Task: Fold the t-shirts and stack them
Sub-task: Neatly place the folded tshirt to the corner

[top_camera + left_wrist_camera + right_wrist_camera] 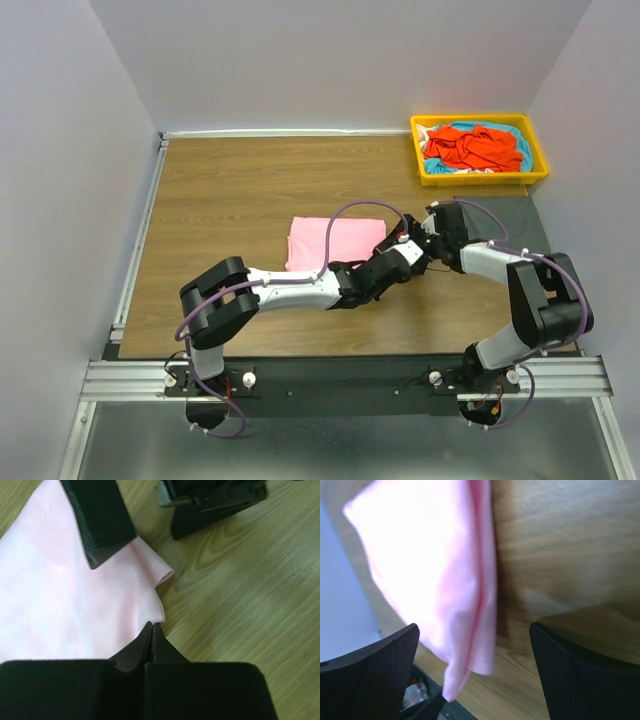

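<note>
A light pink t-shirt (328,243), folded into a rectangle, lies mid-table. My left gripper (392,252) is at its right edge, its jaws (152,626) shut on the shirt's corner, which is drawn up into a point (446,692). Just beyond it, my right gripper (418,233) hangs open, with one finger (102,525) over the pink cloth and the other (215,507) over bare wood. The shirt's edge (480,605) lies between its spread fingers. A dark grey t-shirt (512,222) lies flat at the right. An orange-red t-shirt (470,147) and a turquoise one (520,145) are bunched in the tray.
The yellow plastic tray (535,172) stands at the back right corner. White walls close in the wooden table (230,200) on three sides. A metal rail (135,240) runs along its left edge.
</note>
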Robot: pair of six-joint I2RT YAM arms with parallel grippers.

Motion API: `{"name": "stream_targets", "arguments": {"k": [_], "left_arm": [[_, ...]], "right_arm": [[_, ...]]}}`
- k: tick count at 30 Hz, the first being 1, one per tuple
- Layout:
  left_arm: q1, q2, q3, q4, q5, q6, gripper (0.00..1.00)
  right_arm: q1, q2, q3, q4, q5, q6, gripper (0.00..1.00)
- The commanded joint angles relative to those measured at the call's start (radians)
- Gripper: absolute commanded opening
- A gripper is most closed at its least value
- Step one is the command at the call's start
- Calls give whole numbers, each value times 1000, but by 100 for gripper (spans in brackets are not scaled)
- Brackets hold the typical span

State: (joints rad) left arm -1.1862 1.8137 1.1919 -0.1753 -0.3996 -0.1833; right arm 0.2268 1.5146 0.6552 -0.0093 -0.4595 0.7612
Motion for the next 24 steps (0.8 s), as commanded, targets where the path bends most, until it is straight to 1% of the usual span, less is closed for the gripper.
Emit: {"name": "stream_targets", "arguments": {"k": [1, 4, 7, 9, 10, 11, 13, 14, 17, 18, 19, 20, 21, 22, 23, 24], "left_arm": [[-1, -22, -5, 17, -1, -16, 0], [-3, -21, -2, 16, 1, -18, 0], [-1, -19, 3, 14, 5, -21, 0], [-3, -19, 12, 14, 13, -19, 0], [-1, -17, 14, 11, 13, -21, 0], [-1, -20, 17, 13, 12, -21, 0], [-3, -22, 24, 10, 13, -21, 0], [-1, -22, 28, 7, 16, -22, 0], [-1, -28, 43, 4, 38, -24, 9], [-1, -28, 57, 0, 48, -25, 13], [-3, -31, 66, -12, 50, -27, 20], [-1, -34, 74, -18, 50, -30, 26], [-1, -39, 89, -23, 48, -33, 31], [-1, -56, 97, -30, 44, -33, 39], [-1, -66, 101, -33, 36, -33, 44], [-1, -77, 106, -35, 22, -31, 48]], "right_arm": [[-1, 93, -37, 161, -100, 79, 97], [8, 157, -34, 236, -140, 105, 92], [26, 211, -6, 244, -157, 105, 88], [39, 251, 12, 247, -185, 93, 78], [54, 262, 32, 249, -194, 86, 76], [60, 271, 43, 247, -214, 72, 69], [74, 288, 57, 247, -231, 64, 62], [74, 289, 67, 241, -234, 53, 54], [74, 274, 81, 191, -208, 11, 39], [75, 265, 86, 175, -185, -3, 28], [75, 256, 90, 160, -173, -17, 22], [75, 240, 96, 116, -162, -52, 17], [75, 233, 118, 86, -127, -71, 7], [75, 214, 129, 28, -110, -115, 2], [75, 208, 142, 13, -90, -138, 1], [75, 202, 168, -39, -47, -163, 1]]}}
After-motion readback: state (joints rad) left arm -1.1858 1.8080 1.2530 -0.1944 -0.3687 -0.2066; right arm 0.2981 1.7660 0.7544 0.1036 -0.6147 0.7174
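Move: Right beside the left hand, the pink t-shirt's near right edge waits for the open right gripper, about 5 cm to the right hand's left, level fore and aft and roughly 3 cm lower. The folded shirt's middle is some 15 cm to its left; the folded grey cloth sits about 21 cm to its right and 3 cm ahead. From the left hand, which already pinches the lifted corner, that edge spot is about 4 cm ahead, 1 cm left and 5 cm below. Reaching about 5 cm leftward to the t-shirt's edge, the right hand first edges forward, then sinks some 2.5 cm and eases back while turning about 10 degrees counter-clockwise; its wide-open fingers close and pinch the cloth. The left hand holds the corner still until late, then opens to nearly half and lifts away about 2 cm up and 1.5 cm right, letting go. ##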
